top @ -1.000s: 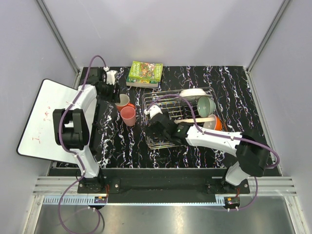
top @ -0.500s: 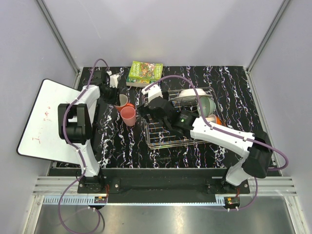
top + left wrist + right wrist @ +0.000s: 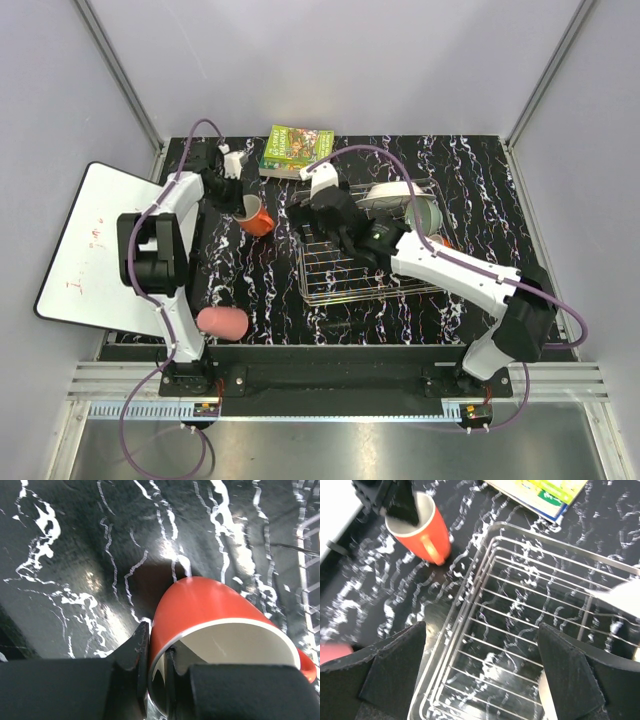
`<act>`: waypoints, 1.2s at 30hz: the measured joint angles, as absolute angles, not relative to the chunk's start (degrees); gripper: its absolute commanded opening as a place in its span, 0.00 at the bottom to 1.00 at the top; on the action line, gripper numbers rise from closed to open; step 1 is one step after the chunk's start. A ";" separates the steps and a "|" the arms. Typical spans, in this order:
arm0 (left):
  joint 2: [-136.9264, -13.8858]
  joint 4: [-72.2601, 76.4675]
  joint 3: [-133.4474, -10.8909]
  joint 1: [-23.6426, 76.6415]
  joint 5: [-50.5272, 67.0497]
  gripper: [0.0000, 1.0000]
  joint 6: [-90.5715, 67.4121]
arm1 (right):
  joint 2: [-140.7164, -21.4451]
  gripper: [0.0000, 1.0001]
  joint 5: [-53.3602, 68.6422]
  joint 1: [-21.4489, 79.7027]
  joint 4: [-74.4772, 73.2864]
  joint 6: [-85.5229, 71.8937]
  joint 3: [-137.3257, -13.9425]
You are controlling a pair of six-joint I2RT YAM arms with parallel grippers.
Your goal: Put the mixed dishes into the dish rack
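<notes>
An orange-red cup (image 3: 210,605) with a cream inside leans on the black table. My left gripper (image 3: 157,655) is shut on its rim, one finger outside and one inside. From above, this cup (image 3: 258,217) and the left gripper (image 3: 243,203) sit left of the dish rack (image 3: 340,280). A salmon-pink cup (image 3: 222,322) lies on its side near the front left edge. My right gripper (image 3: 482,672) hangs open and holds nothing, above the dish rack's (image 3: 520,605) left part. A white plate (image 3: 395,193) and a pale green bowl (image 3: 422,215) stand in the rack's far right; an orange bowl (image 3: 444,245) is mostly hidden.
A green book (image 3: 297,150) lies at the back, just beyond the rack. A white board (image 3: 90,240) with red scribbles overhangs the table's left side. The right arm stretches across the rack from the front right.
My left gripper has shut on the orange-red cup's rim. The salmon-pink cup that stood beside it now lies near the front edge. The right gripper moved toward the rack's far left.
</notes>
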State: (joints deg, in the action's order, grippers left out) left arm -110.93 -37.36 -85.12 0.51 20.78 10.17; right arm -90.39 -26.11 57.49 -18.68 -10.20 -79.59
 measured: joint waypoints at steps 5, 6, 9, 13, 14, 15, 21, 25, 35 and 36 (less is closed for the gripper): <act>-109.06 -40.21 -88.77 0.16 28.47 0.00 7.55 | -90.37 0.99 -17.04 52.21 -16.97 -14.63 -79.99; -108.60 -40.69 -89.91 0.10 31.05 0.00 6.83 | -90.26 0.98 -14.87 51.11 -16.38 -15.90 -79.77; -107.20 -41.06 -92.86 -0.49 40.62 0.00 3.68 | -88.68 0.98 -7.75 47.70 -13.43 -20.91 -77.19; -105.01 -40.14 -94.24 -1.23 52.53 0.00 -0.40 | -85.21 0.99 4.58 40.75 -7.64 -31.66 -71.72; -104.36 -39.42 -94.13 -1.34 55.75 0.00 -1.76 | -84.55 1.00 7.55 38.70 -5.69 -34.68 -70.46; -103.88 -38.22 -93.73 -1.43 57.78 0.00 -2.59 | -84.18 1.00 10.07 36.86 -4.03 -37.10 -69.56; -97.36 -21.23 -83.37 -1.45 67.31 0.00 -12.82 | -88.40 1.00 29.87 25.39 24.71 -65.52 -61.08; -96.47 -11.20 -81.52 -1.39 71.46 0.00 -20.38 | -101.16 1.00 37.15 25.32 47.11 -85.10 -60.45; -96.49 21.50 -74.37 -0.60 76.38 0.00 -46.11 | -107.74 1.00 41.58 26.22 63.61 -100.20 -60.47; -96.51 25.63 -73.56 -0.54 76.69 0.00 -49.32 | -107.74 1.00 41.58 26.22 64.55 -100.79 -60.60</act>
State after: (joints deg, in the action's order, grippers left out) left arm -96.51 25.63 -73.56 -0.54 76.69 -49.32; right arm -107.74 41.58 26.22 64.55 -100.79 -60.60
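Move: The left hand already pinches the orange mug by its rim. The open right gripper it is brought to is about 20 cm to its right, 10 cm back and 16 cm higher. From the left hand, the book lies some 20 cm ahead and 14 cm right, the fallen pink mug about 27 cm back and 2 cm left. From the right hand, the orange mug is roughly 17 cm left, 9 cm ahead and 18 cm below; the dish rack's middle is 15 cm right, level with it, 19 cm down. Up some 24 cm and about 11 cm to the right, easing slightly back, the left hand carries the orange mug towards the right gripper, rolling about 60 degrees until its fingers point right. The right hand, still wide open, works 6 cm forward and rises, dips, then rises again to end 5 cm up, swinging round by about 100 degrees so its fingers face left towards the mug's base. ##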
